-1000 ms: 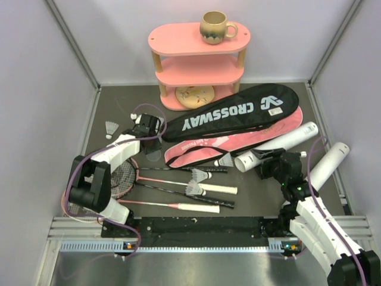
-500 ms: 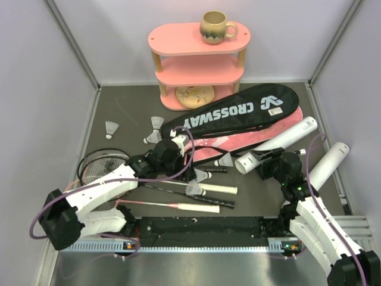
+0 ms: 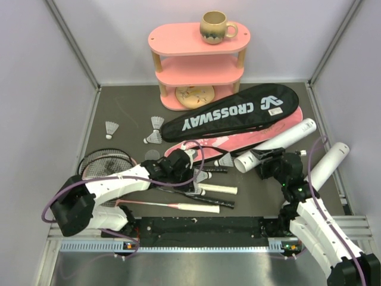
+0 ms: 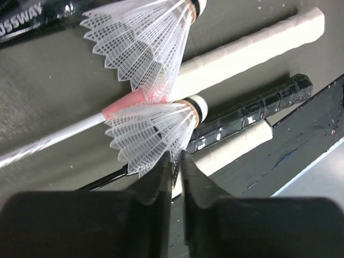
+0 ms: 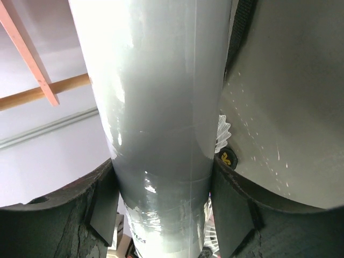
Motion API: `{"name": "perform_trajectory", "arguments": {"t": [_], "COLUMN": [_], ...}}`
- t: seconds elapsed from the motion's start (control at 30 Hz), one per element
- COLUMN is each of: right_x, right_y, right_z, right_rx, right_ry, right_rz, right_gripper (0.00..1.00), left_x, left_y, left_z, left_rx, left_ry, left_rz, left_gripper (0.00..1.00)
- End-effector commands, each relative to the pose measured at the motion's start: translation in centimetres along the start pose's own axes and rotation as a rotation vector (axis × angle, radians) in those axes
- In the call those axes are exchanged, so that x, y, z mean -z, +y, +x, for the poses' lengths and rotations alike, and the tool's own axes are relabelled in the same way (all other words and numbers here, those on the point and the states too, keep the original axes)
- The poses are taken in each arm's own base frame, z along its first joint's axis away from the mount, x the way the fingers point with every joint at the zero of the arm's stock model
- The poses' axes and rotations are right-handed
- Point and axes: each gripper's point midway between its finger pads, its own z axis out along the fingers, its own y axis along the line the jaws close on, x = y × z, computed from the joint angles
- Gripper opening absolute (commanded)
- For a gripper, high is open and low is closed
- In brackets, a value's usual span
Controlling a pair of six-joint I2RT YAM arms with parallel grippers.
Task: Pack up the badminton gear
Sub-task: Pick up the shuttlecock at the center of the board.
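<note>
My left gripper [image 4: 174, 161] is at the middle of the table [image 3: 191, 174], its jaws pinched shut on the mesh skirt edge of a white shuttlecock [image 4: 150, 129]. That shuttlecock lies over the racket handles, with a second shuttlecock [image 4: 145, 37] just beyond it. My right gripper [image 3: 262, 159] is shut on a white tube [image 5: 161, 107] near its open end, and the tube [image 3: 280, 143] slants toward the back right. The black CROSSWAY bag [image 3: 232, 110] overlaps the pink bag [image 3: 238, 142]. The rackets' heads [image 3: 104, 164] are at the left and their handles [image 3: 217, 189] point right.
A second white tube [image 3: 327, 164] lies at the right wall. Loose shuttlecocks sit at the back left [image 3: 111, 128], near the black bag's tip [image 3: 156, 130] and on the pink bag [image 3: 224, 159]. The pink shelf [image 3: 199, 65] with a beige mug [image 3: 215, 27] stands at the back.
My left arm swung from the back left to the centre, leaving two shuttlecocks in view there. Its jaws opened and then shut on a shuttlecock's skirt. The right arm held still.
</note>
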Motion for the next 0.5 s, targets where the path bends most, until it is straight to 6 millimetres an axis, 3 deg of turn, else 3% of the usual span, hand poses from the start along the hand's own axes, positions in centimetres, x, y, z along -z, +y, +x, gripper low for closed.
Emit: {"name": "perform_trajectory", "arguments": {"t": [0.0,0.1,0.13,0.23,0.27,0.37,0.47], "right_x": [0.5,0.3,0.2,-0.1,-0.1,-0.4,-0.5], "right_y": [2.9,2.7,2.7,2.6,2.6,2.5,2.9], "right_z": [-0.2,-0.1,0.0,0.3,0.5,1.0,1.5], "right_rx": [-0.064,-0.127,-0.156,-0.226,-0.237,-0.298,-0.344], "right_ry": [-0.004,0.007,0.016,0.039,0.047,0.08,0.117], "right_rz": [-0.09,-0.078,-0.07,-0.052,-0.05,-0.024,-0.013], "right_gripper": [0.27,0.27,0.27,0.27,0.26,0.26,0.26], "left_x": [1.2,4.2,6.0,8.4,9.7,9.8,8.4], "left_y": [-1.9,-4.4,-5.9,-8.5,-10.5,-12.3,-13.5], "left_z": [-2.5,-4.3,-5.6,-7.8,-9.2,-11.2,-12.6], "left_rx": [-0.013,-0.028,-0.043,-0.057,-0.075,-0.117,-0.156], "left_ry": [-0.117,-0.227,-0.309,-0.468,-0.561,-0.659,-0.666], "left_rz": [0.066,0.168,0.235,0.348,0.419,0.433,0.388], "left_gripper": [0.09,0.0,0.0,0.0,0.0,0.0,0.0]}}
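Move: The centre shuttlecock lies at the left fingertips, its middle some 2 cm to their right and 1 cm ahead; the fingers are partly shut at its skirt. The second shuttlecock is about 6 cm ahead and 4 cm right; the white grip 1 cm ahead and 11 cm right. The raised tube's mouth is some 10 cm ahead, 20 cm right and 7 cm up. From the right hand, the centre shuttlecock lies roughly 24 cm left, 12 cm back and 7 cm below. Left fingers shut on the skirt, lift about 15 cm, then swing right towards the tube, tilting some 40 degrees. ##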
